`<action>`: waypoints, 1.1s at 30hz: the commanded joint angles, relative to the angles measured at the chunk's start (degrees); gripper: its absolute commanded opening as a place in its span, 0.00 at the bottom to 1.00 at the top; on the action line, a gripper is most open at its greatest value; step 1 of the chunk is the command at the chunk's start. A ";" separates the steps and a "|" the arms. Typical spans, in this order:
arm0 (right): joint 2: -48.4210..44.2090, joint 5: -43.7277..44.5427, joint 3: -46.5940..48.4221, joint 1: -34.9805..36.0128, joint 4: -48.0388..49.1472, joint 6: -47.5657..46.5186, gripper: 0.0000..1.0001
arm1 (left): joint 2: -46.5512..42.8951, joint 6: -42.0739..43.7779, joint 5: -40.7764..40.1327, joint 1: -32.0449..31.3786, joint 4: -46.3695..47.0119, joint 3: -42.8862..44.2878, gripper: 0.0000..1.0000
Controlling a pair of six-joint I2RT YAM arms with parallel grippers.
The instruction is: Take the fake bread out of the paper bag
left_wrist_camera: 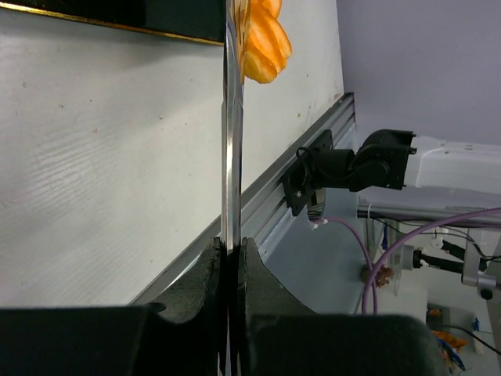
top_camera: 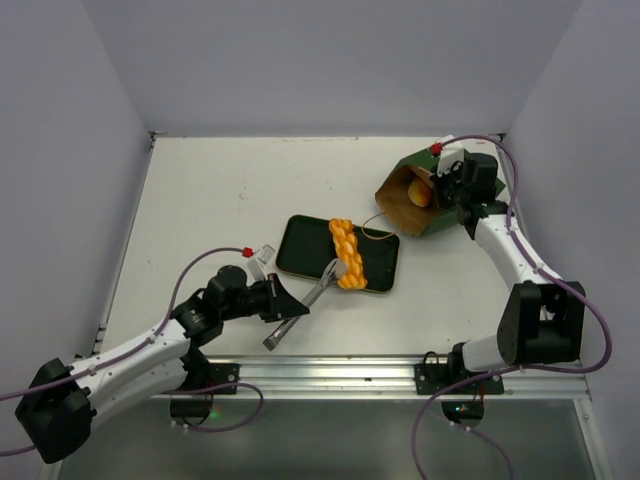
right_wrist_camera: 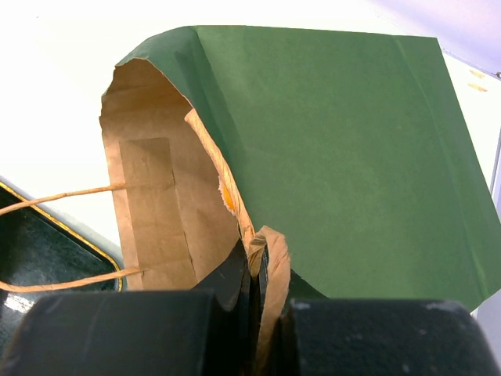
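Observation:
The dark green paper bag (top_camera: pixel 437 205) lies on its side at the back right, its brown mouth facing left. An orange roll (top_camera: pixel 418 192) shows inside it. My right gripper (top_camera: pixel 447 188) is shut on the bag's upper rim; in the right wrist view (right_wrist_camera: pixel 266 262) the folded kraft edge sits between the pads. An orange braided loaf (top_camera: pixel 346 254) is held above the black tray (top_camera: pixel 300 250). My left gripper (top_camera: pixel 292 308) is shut on metal tongs (top_camera: pixel 318 292). The tong tips grip the loaf's near end (left_wrist_camera: pixel 262 39). The other pastries are out of view.
The bag's string handles (right_wrist_camera: pixel 63 192) trail towards the tray corner (right_wrist_camera: pixel 31 258). The metal rail (left_wrist_camera: pixel 290 211) runs along the table's near edge. White walls stand on three sides of the table.

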 commanded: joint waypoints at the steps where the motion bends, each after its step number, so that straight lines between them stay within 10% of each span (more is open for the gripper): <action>1: -1.49 -0.31 0.06 -0.16 2.83 0.70 0.02 | 1.21 3.30 2.17 -0.87 7.73 0.34 0.00; 33: -2.46 -0.83 -0.29 -0.51 2.66 0.70 0.02 | 22.13 6.20 -1.26 -4.57 27.25 1.13 0.00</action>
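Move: Beyond the left hand, to its front right, the green tray's middle lies some 21 cm ahead, 9 cm to the right and 12 cm below. The tongs in that hand already hold the fake bread above the tray, about 18 cm ahead, 11 cm right and 7 cm below the hand. The paper bag is roughly 32 cm ahead and 32 cm right, slightly lower. From the right hand, the tray is about 9 cm back, 23 cm left and 18 cm below. Carrying the bread in the shut tongs, the left hand sinks and shifts right over the tray, about 4 cm down and a little over 3 cm across. The descent breaks off halfway for a slight rise before a quicker final drop, while the wrist turns some 5 degrees clockwise. The right hand stays put, still pinching the bag's rim. ##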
